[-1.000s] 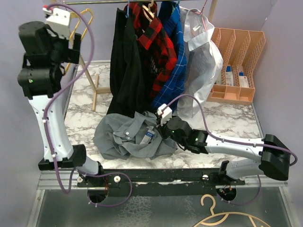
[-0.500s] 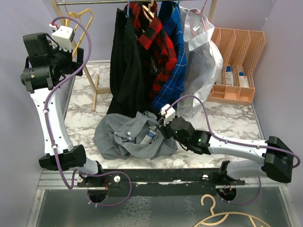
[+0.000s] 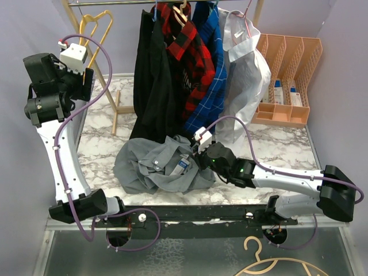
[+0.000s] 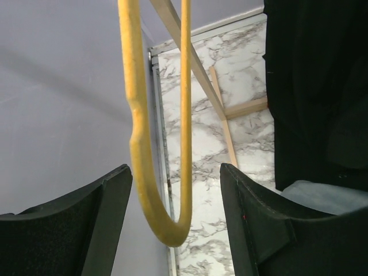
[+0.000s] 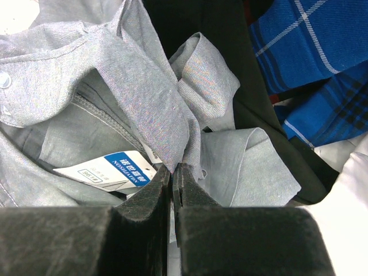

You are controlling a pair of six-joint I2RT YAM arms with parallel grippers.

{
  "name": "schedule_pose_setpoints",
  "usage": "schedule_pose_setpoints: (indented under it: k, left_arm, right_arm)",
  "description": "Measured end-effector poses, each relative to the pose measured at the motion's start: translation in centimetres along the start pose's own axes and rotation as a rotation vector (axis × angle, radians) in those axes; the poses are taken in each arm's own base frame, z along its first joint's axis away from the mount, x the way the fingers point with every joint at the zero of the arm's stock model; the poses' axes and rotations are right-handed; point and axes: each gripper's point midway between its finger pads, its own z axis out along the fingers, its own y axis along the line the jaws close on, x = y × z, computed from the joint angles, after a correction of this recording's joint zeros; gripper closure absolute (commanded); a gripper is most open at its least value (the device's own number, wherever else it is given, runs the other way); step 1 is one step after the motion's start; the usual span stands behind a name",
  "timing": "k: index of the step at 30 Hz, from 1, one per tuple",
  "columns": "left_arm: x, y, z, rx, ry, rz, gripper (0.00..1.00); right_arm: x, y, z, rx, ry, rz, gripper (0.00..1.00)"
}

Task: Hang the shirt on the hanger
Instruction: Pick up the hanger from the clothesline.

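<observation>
The grey shirt (image 3: 155, 167) lies crumpled on the marble table in front of the rack, its blue-and-white tag (image 5: 109, 169) showing. My right gripper (image 3: 198, 154) is low at the heap's right side, shut on a raised fold of the shirt (image 5: 144, 86), which is pinched at its tips (image 5: 172, 168). The yellow hanger (image 3: 95, 23) hangs at the rack's far left. My left gripper (image 3: 85, 77) is raised beside it. In the left wrist view the hanger's curved end (image 4: 141, 161) sits between the spread fingers of the open left gripper (image 4: 175, 169), touching neither.
A black garment (image 3: 152, 75), red and blue plaid shirts and a white shirt (image 3: 244, 75) hang on the rack. Its wooden leg (image 3: 118, 109) stands at the left. A peach organiser (image 3: 287, 80) is at the back right. A pale hanger (image 3: 276, 264) lies below the table's near edge.
My left arm has shifted down and left by the yellow hanger, and its jaws have narrowed around the hanger's end. The right gripper keeps its hold on the shirt, barely moved.
</observation>
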Motion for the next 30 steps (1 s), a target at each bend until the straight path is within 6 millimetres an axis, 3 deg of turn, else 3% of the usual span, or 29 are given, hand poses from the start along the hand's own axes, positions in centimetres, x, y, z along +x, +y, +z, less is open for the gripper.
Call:
schedule_pose_setpoints:
  k: [4, 5, 6, 14, 22, 30]
  left_arm:
    - [0.0, 0.5, 0.4, -0.014, -0.012, 0.012, 0.79]
    - [0.0, 0.6, 0.5, -0.015, -0.013, 0.016, 0.95]
    - [-0.1, 0.7, 0.6, -0.015, -0.014, 0.017, 1.00]
    - [-1.4, 1.1, 1.2, -0.009, -0.047, 0.030, 1.00]
    - [-4.4, 2.5, 0.8, -0.033, -0.103, 0.066, 1.00]
    - [-5.3, 3.6, 2.9, -0.025, -0.094, 0.058, 1.00]
  right_arm:
    - [0.0, 0.1, 0.0, -0.003, 0.001, 0.005, 0.99]
    - [0.0, 0.1, 0.0, -0.003, 0.001, 0.006, 0.99]
    - [0.0, 0.1, 0.0, -0.004, 0.001, 0.007, 0.98]
    - [0.0, 0.2, 0.0, -0.007, 0.001, 0.015, 0.99]
    - [0.2, 0.2, -0.1, -0.009, 0.009, 0.027, 0.99]
    - [0.3, 0.5, -0.1, -0.020, 0.013, 0.044, 0.99]
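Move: Between the left hand's open fingers lies the near, lower end of the yellow hanger, practically at the hand point. The rack's slanting wooden post stands about 18 cm ahead of that hand, some 4 cm right and 10 cm lower; the black garment hangs about 17 cm right, 10 cm ahead and 10 cm lower. From the right hand, the hanger end is about 36 cm left, 13 cm ahead and 27 cm higher. Closing its fingers fully around the hanger's near end while easing a centimetre or so forward, the left hand pinches it, then lifts about 4.5 cm with the fingertips tipping slightly up. It finishes by pushing the hanger on forward towards the rack, some 5 cm ahead of its start. The right hand stays put and keeps its pinch on the shirt. ##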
